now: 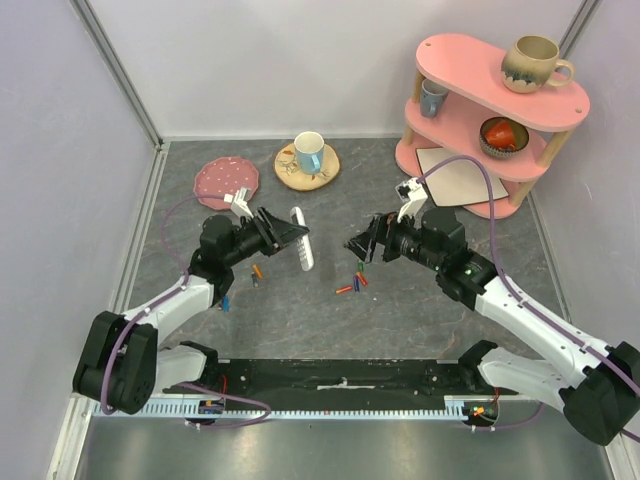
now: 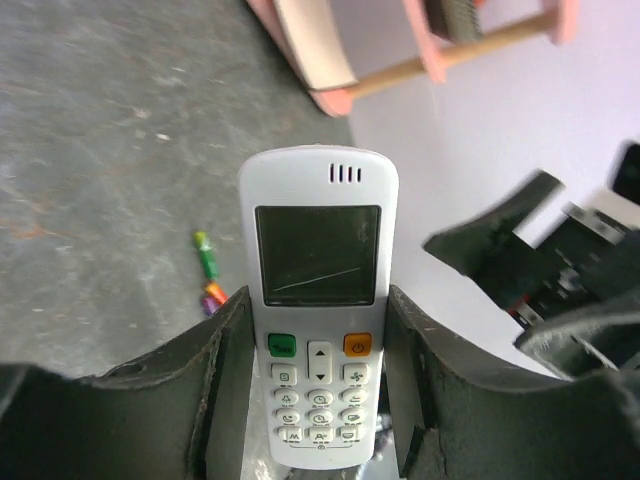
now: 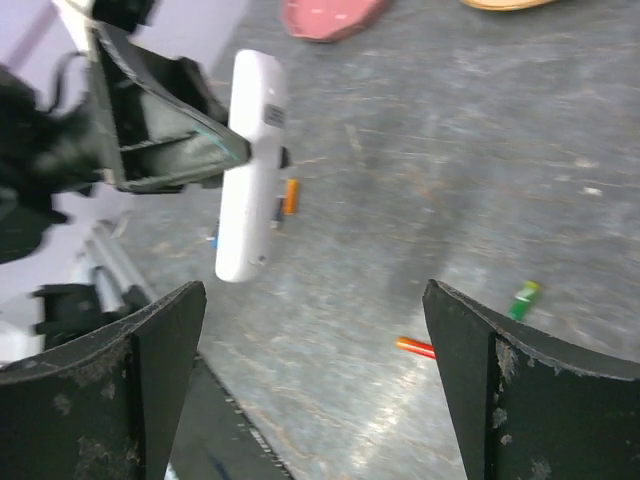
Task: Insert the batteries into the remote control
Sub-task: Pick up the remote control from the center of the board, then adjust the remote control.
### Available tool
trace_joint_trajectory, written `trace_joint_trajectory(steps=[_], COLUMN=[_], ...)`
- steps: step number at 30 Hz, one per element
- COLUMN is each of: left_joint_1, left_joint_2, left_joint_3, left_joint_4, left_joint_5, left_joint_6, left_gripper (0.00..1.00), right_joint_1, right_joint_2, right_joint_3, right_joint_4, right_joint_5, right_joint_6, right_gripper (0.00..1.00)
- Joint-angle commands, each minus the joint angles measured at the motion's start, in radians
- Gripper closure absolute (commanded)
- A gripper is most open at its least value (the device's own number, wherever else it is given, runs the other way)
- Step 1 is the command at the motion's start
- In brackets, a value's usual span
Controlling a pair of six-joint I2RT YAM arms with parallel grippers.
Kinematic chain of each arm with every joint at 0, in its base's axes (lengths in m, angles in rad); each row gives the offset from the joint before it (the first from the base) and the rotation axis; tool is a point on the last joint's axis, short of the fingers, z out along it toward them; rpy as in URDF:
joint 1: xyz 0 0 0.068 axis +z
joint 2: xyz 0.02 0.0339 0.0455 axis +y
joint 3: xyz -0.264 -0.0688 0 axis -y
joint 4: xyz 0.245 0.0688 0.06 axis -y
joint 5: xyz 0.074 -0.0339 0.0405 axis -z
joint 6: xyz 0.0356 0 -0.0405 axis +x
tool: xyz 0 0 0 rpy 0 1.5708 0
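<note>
My left gripper [image 1: 288, 236] is shut on the white remote control [image 1: 301, 238] and holds it off the table. In the left wrist view the remote control [image 2: 318, 250] shows its dark screen and buttons, with a dark finger pressed on each long side. My right gripper [image 1: 358, 246] hangs open just right of it with nothing between its fingers [image 3: 150, 350]. The right wrist view shows the remote control [image 3: 250, 170] edge-on. Loose batteries [image 1: 356, 280] lie on the table between the arms, a red-orange one [image 3: 415, 347] and a green one [image 3: 525, 295] among them. More batteries [image 1: 257, 271] lie under the left arm.
A pink three-level shelf [image 1: 500, 110] stands at the back right with a mug [image 1: 535, 62], a blue cup [image 1: 433, 97] and a bowl [image 1: 503, 135]. A pink coaster [image 1: 226, 178] and a wooden coaster bearing a cup [image 1: 308, 155] sit at the back. A black rail [image 1: 340, 380] runs along the near edge.
</note>
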State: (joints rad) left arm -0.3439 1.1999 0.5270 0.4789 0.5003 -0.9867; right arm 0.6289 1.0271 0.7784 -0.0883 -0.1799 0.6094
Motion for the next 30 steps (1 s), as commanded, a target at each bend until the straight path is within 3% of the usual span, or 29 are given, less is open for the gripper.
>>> trace_joint_trajectory(steps=[1,3,11,17,20,30], left_joint_1=[0.026,0.025,0.028,0.025,0.026,0.025], left_joint_2=[-0.028,-0.034,-0.013,0.039,0.049,0.050], left_joint_3=[-0.076,-0.107,-0.130,-0.121,-0.116,-0.110], left_joint_4=[0.607,0.702,0.898,0.977,0.977,0.958], left_joint_5=[0.294,0.294,0.288,0.282,0.277,0.277], left_joint_6=[-0.162,-0.208,-0.293,-0.354,-0.360,-0.365], left_gripper=[0.98,0.98,0.98,0.98,0.98,0.98], right_joint_1=[-0.001,-0.001,0.002,0.061,0.094,0.146], right_joint_2=[-0.041,-0.026,0.077,0.158,0.194,0.275], right_joint_3=[-0.118,-0.180,-0.220,-0.165,-0.125,-0.076], right_joint_4=[0.374,0.557,0.884,0.877,0.811,0.823], right_joint_5=[-0.222,-0.265,-0.366,-0.368,-0.359,-0.339], right_joint_6=[0.202,0.295,0.457,0.425,0.377,0.359], right_gripper=[0.02,0.02,0.02,0.02,0.02,0.07])
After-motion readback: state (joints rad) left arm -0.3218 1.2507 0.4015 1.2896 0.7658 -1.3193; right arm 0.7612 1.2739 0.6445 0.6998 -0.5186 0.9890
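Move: The remote control is already clasped about its middle in the left fingers and off the table. From the open right gripper it lies about 12 cm to the left, 4 cm ahead and 3 cm lower, so that gripper waits some 12 cm to the left hand's right, 4 cm back and slightly higher. The loose battery cluster is roughly 21 cm below the right hand, 3 cm back and 2 cm right of it. The remote control goes up about 9 cm and back towards the base some 6 cm in the left fingers, which keep their hold while the wrist tips up and twists clockwise; that hand settles in the second half. The right hand sweeps left about 10 cm, with some 5 cm back and 4 cm up, towards the remote's lower end, rolling and swinging counter-clockwise, fingers still wide open. ##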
